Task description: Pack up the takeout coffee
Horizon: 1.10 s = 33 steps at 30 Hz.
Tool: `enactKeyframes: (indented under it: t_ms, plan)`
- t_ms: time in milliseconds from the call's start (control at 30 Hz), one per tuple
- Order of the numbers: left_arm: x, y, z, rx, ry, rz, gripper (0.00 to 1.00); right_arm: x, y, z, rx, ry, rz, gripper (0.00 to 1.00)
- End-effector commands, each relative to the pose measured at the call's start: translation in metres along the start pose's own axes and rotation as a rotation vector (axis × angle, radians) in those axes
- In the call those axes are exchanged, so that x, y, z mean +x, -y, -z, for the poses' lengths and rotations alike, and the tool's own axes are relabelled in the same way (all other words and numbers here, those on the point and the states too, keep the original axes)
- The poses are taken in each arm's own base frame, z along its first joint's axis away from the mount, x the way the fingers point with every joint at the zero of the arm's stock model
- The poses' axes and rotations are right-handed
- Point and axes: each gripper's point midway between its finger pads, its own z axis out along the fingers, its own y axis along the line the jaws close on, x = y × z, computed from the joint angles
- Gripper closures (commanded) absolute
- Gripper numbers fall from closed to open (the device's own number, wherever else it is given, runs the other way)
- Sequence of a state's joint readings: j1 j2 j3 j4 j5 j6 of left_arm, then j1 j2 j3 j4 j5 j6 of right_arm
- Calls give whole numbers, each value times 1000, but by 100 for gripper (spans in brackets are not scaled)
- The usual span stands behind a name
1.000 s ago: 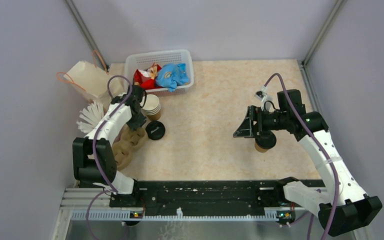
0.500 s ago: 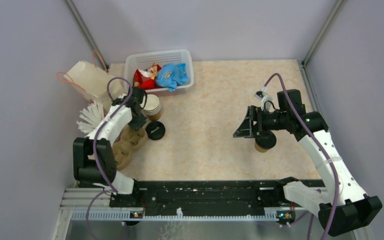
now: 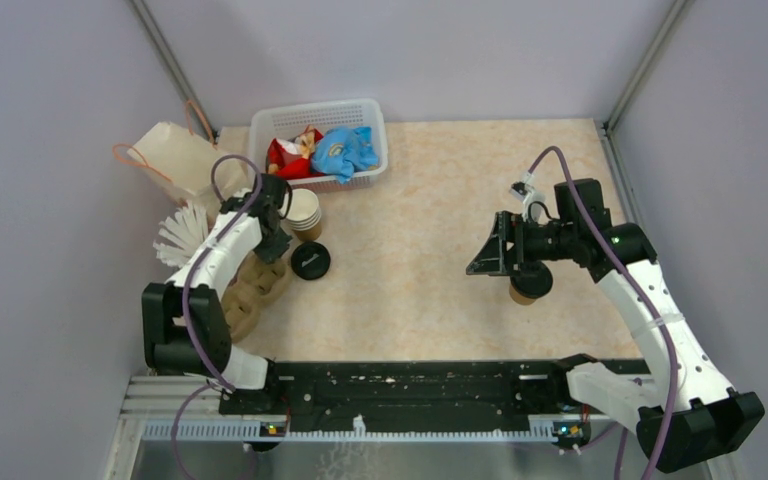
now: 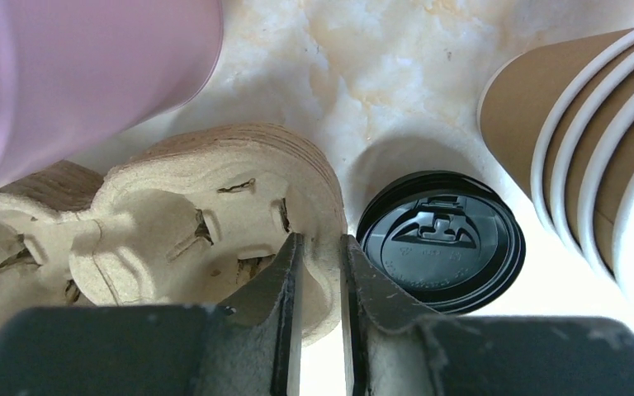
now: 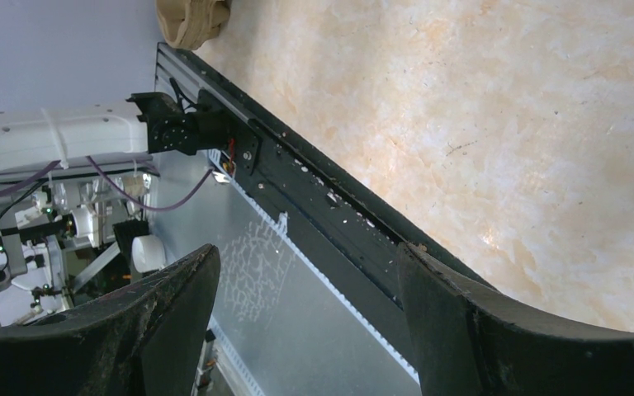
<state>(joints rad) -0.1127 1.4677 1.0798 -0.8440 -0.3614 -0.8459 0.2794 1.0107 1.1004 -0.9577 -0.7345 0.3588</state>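
Observation:
The takeout coffee (image 3: 522, 294), a brown cup with a black lid, stands right of centre, partly hidden under my right wrist. My right gripper (image 3: 488, 255) hangs just left of it and points toward the left. In the right wrist view this gripper (image 5: 305, 256) is open with nothing between its fingers. My left gripper (image 3: 272, 245) is at the far left over a brown pulp cup carrier (image 3: 255, 285). In the left wrist view, the left gripper (image 4: 322, 243) has its two fingers pressed on either side of the cup carrier's (image 4: 215, 206) rim.
A loose black lid (image 3: 311, 261) (image 4: 442, 239) lies just right of the carrier. A stack of lidless cups (image 3: 303, 212) (image 4: 578, 148) stands behind it. A white basket (image 3: 372, 112) of toys, a paper bag (image 3: 175, 155) and white cutlery (image 3: 178, 235) crowd the back left.
My left gripper's jaws have narrowed onto the carrier's rim and the left arm shifted slightly. The right arm and the coffee have not moved.

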Motion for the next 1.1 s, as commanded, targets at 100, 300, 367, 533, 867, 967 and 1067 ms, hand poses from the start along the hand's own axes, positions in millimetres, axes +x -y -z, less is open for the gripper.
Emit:
enactKeyframes:
  t_ms: [100,300,367,533,867,967,1067]
  plan:
    - [-25,0,39,67,74,-14,96,-8,-9,2,-21,22,45,22]
    - [-20,-1,42,102,72,-42,95,-13,-7,-8,-52,27,26,22]
    - [-18,0,41,111,63,-43,95,-18,-8,-16,-85,35,9,22]
    - [-25,5,45,135,81,-62,94,-34,-25,-55,-192,61,-25,22]
    - [-27,-5,42,115,104,-100,92,-46,-77,-190,-224,69,52,25]
    - [-26,-9,44,113,111,-100,92,-41,-103,-221,-295,68,37,27]
    - [-23,-8,48,136,101,-97,92,-39,-129,-246,-330,91,70,27]
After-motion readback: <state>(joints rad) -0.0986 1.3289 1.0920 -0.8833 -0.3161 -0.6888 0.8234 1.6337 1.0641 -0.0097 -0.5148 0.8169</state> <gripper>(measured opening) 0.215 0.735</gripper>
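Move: My left hand already pinches the far rim of the top cup carrier, whose middle lies about 7 cm back, 5 cm left and 2 cm below the fingers. From that hand the black lids lie 8 cm right and 1 cm ahead, the paper cups 7 cm right and 9 cm ahead. From my empty right hand the carrier is roughly 45 cm left, 5 cm ahead and 16 cm lower; the lids are 34 cm left, 12 cm ahead. Keeping my pinch on the carrier's rim, I raise my left hand about 4 cm, easing back a centimetre and turning slightly clockwise. My right hand waits, then sweeps some 20 cm left towards the carrier, sinking about 9 cm and reaching a little forward, fingers wide open and touching nothing. ##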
